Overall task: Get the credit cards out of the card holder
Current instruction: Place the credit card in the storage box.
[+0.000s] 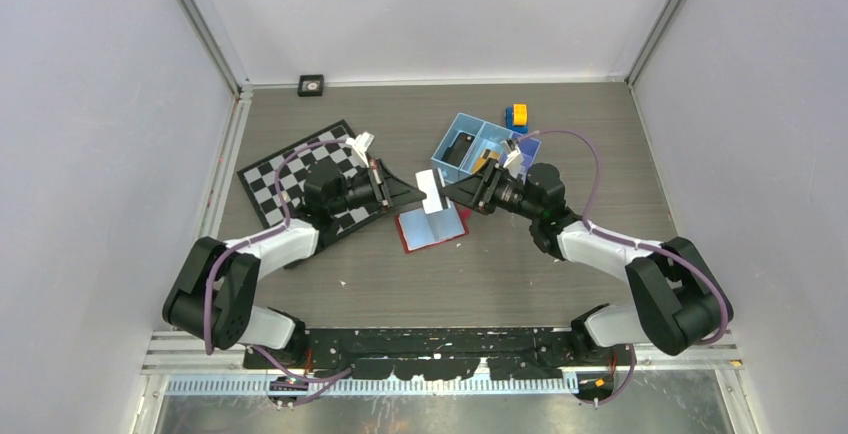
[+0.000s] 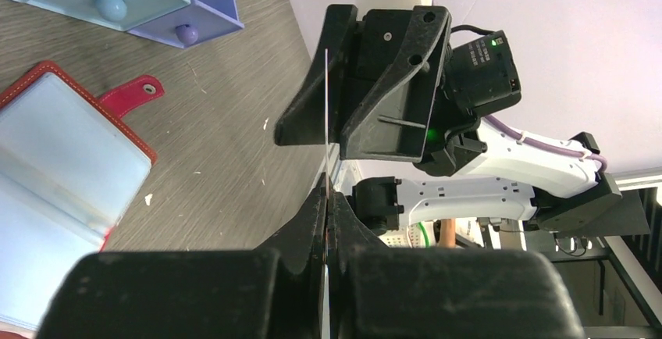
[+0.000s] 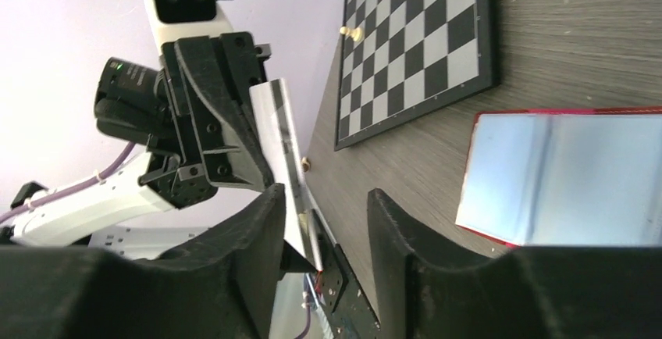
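A thin pale credit card [image 1: 432, 194] hangs in the air above the open red card holder [image 1: 435, 228], which lies flat showing its blue-grey lining. My left gripper [image 1: 418, 191] is shut on the card's left end; in the left wrist view the card [image 2: 325, 105] is edge-on and runs out of my pinched jaws [image 2: 328, 190]. My right gripper [image 1: 452, 192] faces it from the right. In the right wrist view its jaws [image 3: 324, 206] stand apart around the card [image 3: 277, 120], which lies near the left finger. The card holder [image 3: 562, 175] lies below.
A chessboard [image 1: 300, 179] lies under the left arm. A blue compartment tray [image 1: 470, 144] with small items stands behind the right gripper, with a yellow and blue block [image 1: 518, 116] beyond it. A small black square [image 1: 311, 85] sits at the back wall.
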Robot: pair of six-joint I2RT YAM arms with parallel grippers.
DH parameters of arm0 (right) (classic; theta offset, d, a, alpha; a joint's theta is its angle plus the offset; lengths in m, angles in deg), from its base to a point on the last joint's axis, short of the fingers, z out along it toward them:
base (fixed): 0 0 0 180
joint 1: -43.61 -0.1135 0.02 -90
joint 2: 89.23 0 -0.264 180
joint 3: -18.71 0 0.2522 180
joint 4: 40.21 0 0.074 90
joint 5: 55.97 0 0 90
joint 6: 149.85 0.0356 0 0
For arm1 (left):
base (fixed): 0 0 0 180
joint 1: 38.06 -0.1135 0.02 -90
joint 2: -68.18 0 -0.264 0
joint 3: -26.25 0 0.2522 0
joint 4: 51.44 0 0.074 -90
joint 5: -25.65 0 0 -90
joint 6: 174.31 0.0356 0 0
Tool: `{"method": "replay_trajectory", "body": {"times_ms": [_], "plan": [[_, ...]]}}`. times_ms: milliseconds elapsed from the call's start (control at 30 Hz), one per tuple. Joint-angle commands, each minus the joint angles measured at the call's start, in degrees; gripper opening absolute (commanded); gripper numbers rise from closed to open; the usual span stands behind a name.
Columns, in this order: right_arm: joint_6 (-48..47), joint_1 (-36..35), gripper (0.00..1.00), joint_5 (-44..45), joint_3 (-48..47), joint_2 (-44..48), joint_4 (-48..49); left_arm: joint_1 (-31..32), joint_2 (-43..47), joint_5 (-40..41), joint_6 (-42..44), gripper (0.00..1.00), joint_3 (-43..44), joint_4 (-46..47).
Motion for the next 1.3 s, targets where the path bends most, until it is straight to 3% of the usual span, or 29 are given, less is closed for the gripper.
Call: {"method": "replay_trajectory", "body": {"times_ms": [0, 200, 267, 367, 567, 867, 1033, 1267], "plan": [[2.9, -1.0, 0.42, -4.7, -1.2, -1.8, 10.4, 0.6, -1.2, -2.1, -0.9, 0.0, 2.4, 4.0], [2.9, -1.2, 0.08, -4.5, -1.8, -2.5, 9.7, 0.6, -1.9, -2.1, -1.5, 0.01, 2.3, 4.8], [2.4, -1.0, 0.01, -3.5, -1.7, -1.8, 8.6, 0.6, -1.8, -1.6, -1.0, 0.12, 2.3, 3.6], [0.4, 1.2, 0.01, 0.0, -0.4, 1.0, 4.2, 0.6, -1.5, 0.1, 1.1, 0.3, 2.9, -2.0], [-4.0, 9.7, 0.0, 12.5, 1.3, 8.8, -14.3, 0.5, 1.3, 3.2, 5.1, 0.46, 3.3, -9.8], [-11.2, 13.5, 0.0, 28.1, -0.8, 14.1, -25.7, 0.5, 7.7, 9.1, 11.8, 0.51, 3.4, -19.5], [-11.1, 13.9, 0.0, 35.0, -2.1, 10.8, -25.8, 0.5, 9.1, 12.1, 14.3, 0.51, 3.6, -22.8], [-12.0, 14.3, 0.01, 36.6, -6.6, 4.2, -25.2, 0.5, 9.6, 12.9, 14.7, 0.51, 3.3, -23.3]]}}
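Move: The credit card, held by the left hand, has its middle some 2 cm left and 1 cm ahead of the right hand, between its half-open fingers, and about 3 cm right and 1 cm ahead of the left hand. The box's purple compartment, its destination, lies from the right hand about 15 cm right, 10 cm ahead and 14 cm below. The blue middle compartment is about 9 cm right and 13 ahead; the open card holder 3 cm left, 3 back and 17 below. Easing left barely 2 cm, the right hand pinches the card; the left fingers then open to about half and let go, that hand sinking 2–3 cm and backing off about 2 cm left. The right hand swings some 17 cm right and 8 cm forward, sinking 6 cm, towards the purple compartment, turning clockwise about 40 degrees with its left side dipping. ##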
